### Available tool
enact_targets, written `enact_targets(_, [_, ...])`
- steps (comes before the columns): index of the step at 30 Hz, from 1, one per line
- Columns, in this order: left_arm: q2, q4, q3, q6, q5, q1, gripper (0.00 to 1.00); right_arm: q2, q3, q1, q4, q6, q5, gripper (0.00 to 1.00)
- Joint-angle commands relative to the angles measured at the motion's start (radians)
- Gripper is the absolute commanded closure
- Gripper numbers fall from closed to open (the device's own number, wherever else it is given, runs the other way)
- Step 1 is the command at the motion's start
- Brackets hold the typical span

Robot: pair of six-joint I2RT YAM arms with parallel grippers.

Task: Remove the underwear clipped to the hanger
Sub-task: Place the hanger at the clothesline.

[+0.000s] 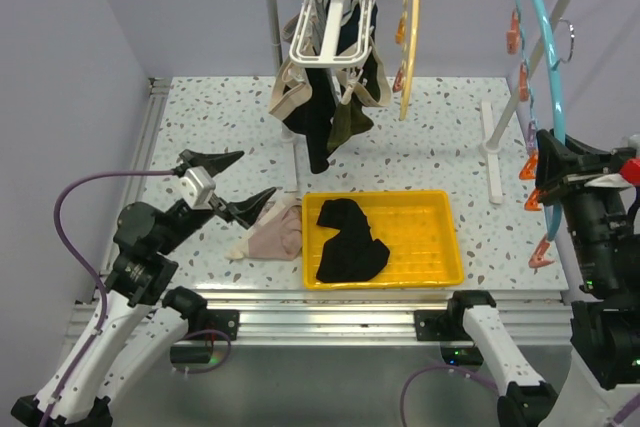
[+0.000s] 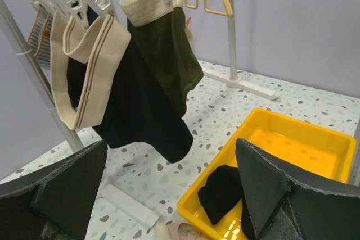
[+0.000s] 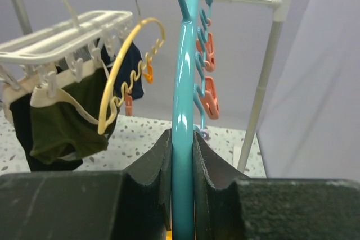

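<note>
A white clip hanger [image 1: 330, 22] hangs from the rail with underwear clipped under it: a black piece [image 1: 315, 122], an olive piece [image 1: 350, 117] and a beige-banded piece [image 1: 285, 87]. From the left wrist I see the olive [image 2: 169, 54], black [image 2: 140, 116] and striped [image 2: 40, 32] pieces. Another black piece [image 1: 348, 242] lies in the yellow tray [image 1: 380, 195]. A pale pink one [image 1: 272, 237] lies on the table beside it. My left gripper [image 1: 228, 182] is open and empty, low and left of the hanging underwear. My right gripper [image 3: 183, 161] is shut on a teal ring hanger [image 3: 183, 99].
A yellow hanger [image 1: 408, 37] hangs between the white one and the teal ring hanger [image 1: 545, 57], whose orange clips [image 1: 513, 32] hold nothing. The rack's white uprights [image 1: 270, 27] and foot bars [image 1: 491, 152] stand on the speckled table. A navy piece [image 3: 132, 66] hangs at the rack's far side.
</note>
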Motion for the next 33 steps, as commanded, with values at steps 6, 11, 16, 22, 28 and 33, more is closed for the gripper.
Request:
enact_targets(6, [-0.061, 0.018, -0.032, 0.062, -0.167, 0.0, 0.0, 0.143, -0.038, 0.001, -0.045, 0.05, 0.067, 1.0])
enact_targets(11, [-0.112, -0.021, -0.058, 0.054, -0.208, 0.0, 0.0, 0.362, 0.103, -0.001, -0.054, 0.093, 0.013, 1.0])
enact_targets(16, [-0.138, -0.115, -0.067, 0.054, -0.26, 0.0, 0.0, 0.574, 0.365, -0.005, -0.068, 0.148, -0.037, 1.0])
enact_targets(22, [-0.138, -0.26, -0.051, 0.04, -0.355, 0.0, 0.0, 0.775, 0.554, -0.081, -0.042, 0.243, -0.134, 1.0])
enact_targets(28, [-0.186, -0.274, -0.083, 0.0, -0.38, 0.0, 0.0, 0.887, 0.663, -0.13, 0.008, 0.294, -0.182, 1.0])
enact_targets(33, [-0.184, -0.265, -0.094, -0.015, -0.385, 0.0, 0.0, 0.925, 0.684, -0.133, 0.019, 0.296, -0.188, 1.0])
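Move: The right hand holds the empty blue hanger; the clothesline rod runs crosswise about 43 cm straight ahead of it, near its own height. On the rod's line, the right post stands some 17 cm to the right; the yellow hanger hangs about 38 cm ahead and 16 cm left, 10 cm lower. From the open left hand, the pink underwear lies about 6 cm ahead, 3 cm right and 34 cm below, the yellow box's middle some 30 cm right, 6 cm ahead. Keeping its grip on the blue hanger's arch, the right hand carries it about 27 cm forward to the clothesline rod, dipping some 7 cm on the way and then climbing back about half of that, while the wrist tips roughly 25 degrees down early on and then rolls its left side up, bringing the hook to the rod between the yellow hanger and the right post. Meanwhile the empty left hand, still wide open, shifts left and then sinks, about 6 cm each, turning counter-clockwise. ##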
